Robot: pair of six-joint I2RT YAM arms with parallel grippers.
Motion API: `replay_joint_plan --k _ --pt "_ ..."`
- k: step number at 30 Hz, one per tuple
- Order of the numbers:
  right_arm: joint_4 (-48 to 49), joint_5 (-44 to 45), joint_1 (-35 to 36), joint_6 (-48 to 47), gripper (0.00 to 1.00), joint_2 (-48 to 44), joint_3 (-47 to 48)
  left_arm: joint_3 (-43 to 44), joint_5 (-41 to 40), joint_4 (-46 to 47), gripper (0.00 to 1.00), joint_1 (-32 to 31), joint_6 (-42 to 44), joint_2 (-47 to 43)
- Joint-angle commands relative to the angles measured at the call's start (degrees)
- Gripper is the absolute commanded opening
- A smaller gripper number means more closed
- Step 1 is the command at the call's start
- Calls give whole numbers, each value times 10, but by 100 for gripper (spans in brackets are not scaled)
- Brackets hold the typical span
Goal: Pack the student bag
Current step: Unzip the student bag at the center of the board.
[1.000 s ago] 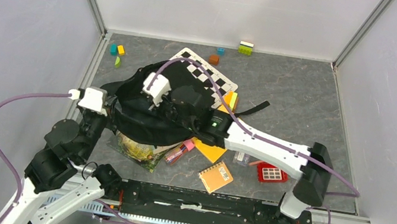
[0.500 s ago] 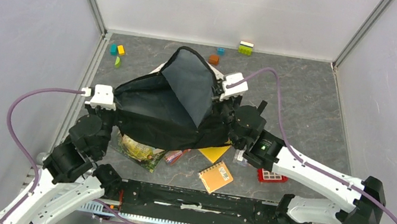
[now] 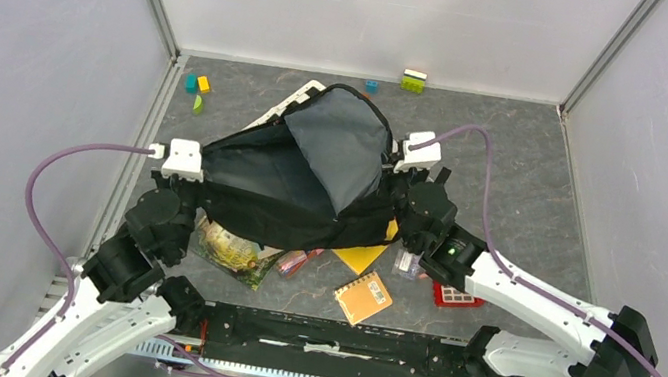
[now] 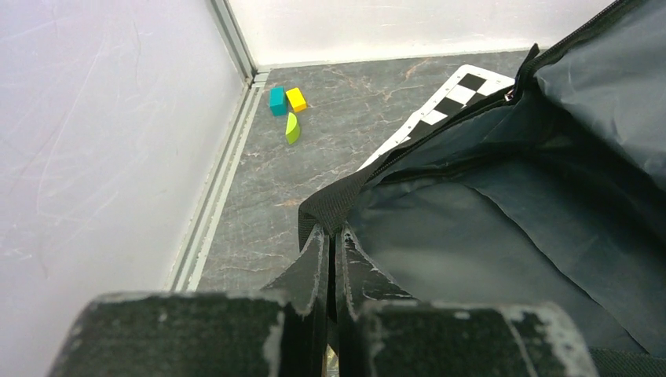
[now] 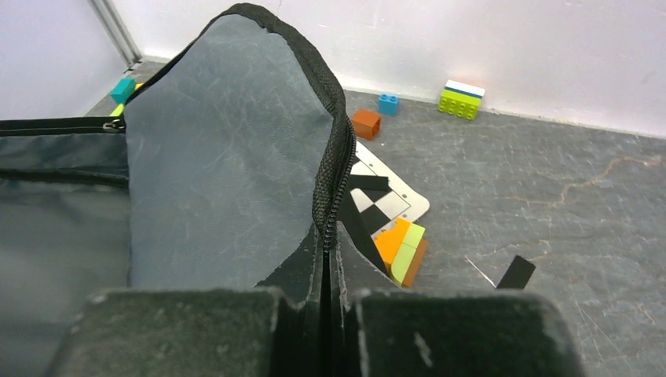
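The student bag point(image 3: 279, 190) is a large black backpack lying mid-table, its mouth pulled wide so the grey lining point(image 3: 337, 144) shows. My left gripper point(image 3: 192, 182) is shut on the bag's left rim; in the left wrist view the gripper point(image 4: 334, 233) pinches a black webbing edge point(image 4: 338, 206). My right gripper point(image 3: 394, 180) is shut on the right side of the opening; in the right wrist view the gripper point(image 5: 326, 239) clamps the zipper edge point(image 5: 334, 149) of the raised flap. The bag is stretched between the two grippers.
Partly under the bag lie a picture book point(image 3: 229, 248), pens point(image 3: 298, 262), a yellow pad point(image 3: 362, 254) and a checkered board point(image 3: 296, 96). An orange notebook point(image 3: 363, 297) and a red calculator point(image 3: 455, 292) lie in front. Small blocks point(image 3: 196, 86) and a green brick point(image 3: 414, 81) sit by the back wall.
My right arm swung from over the bag out to the right, pulling the flap up and the mouth open. The left gripper shifted slightly right, still holding the rim.
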Motion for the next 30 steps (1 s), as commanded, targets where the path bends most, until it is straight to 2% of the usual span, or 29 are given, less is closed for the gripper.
replay_joint_plan --k 1,5,7,12,17,22,27,30 --pt "34 41 -33 13 0 -8 -6 38 -29 69 2 0 64 21" --pt "51 15 -41 -30 0 -12 16 58 41 129 2 1 100 48" --pt "43 15 -47 -60 0 -10 48 89 101 137 2 1 115 87" --pt "-1 19 -67 -144 0 -9 138 237 213 76 2 1 99 250" --pt "-18 43 -85 -189 0 -31 173 317 279 104 2 4 74 355" --pt "-13 54 -101 -189 0 -65 135 357 345 128 2 30 58 421" --pt "-1 43 -110 -141 0 -87 47 342 477 160 2 128 -3 472" --pt "-5 23 -111 -90 0 -98 -4 318 502 174 2 154 -26 488"
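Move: Both my hands already pinch the student bag's rim, one at each end of the opening. The middle of the bag lies about 9 cm ahead and 19 cm right of my left hand, and 17 cm left and 1 cm ahead of my right, some 7 cm lower. From my left hand the zip pull is roughly 15 cm ahead and 14 cm right. The yellow-orange block sits about 12 cm ahead, 3 cm right and 17 cm below my right hand. Keeping both grips on the rim, I swing the bag's left end with my left hand up and right, then farther forward over the chessboard, about 16 cm each way, turning some 30 degrees clockwise and sinking slightly at the end. My right hand hoists its end about 11 cm while carrying it 10 cm right and tipping its fingers up, then lets it down around 4 cm. ##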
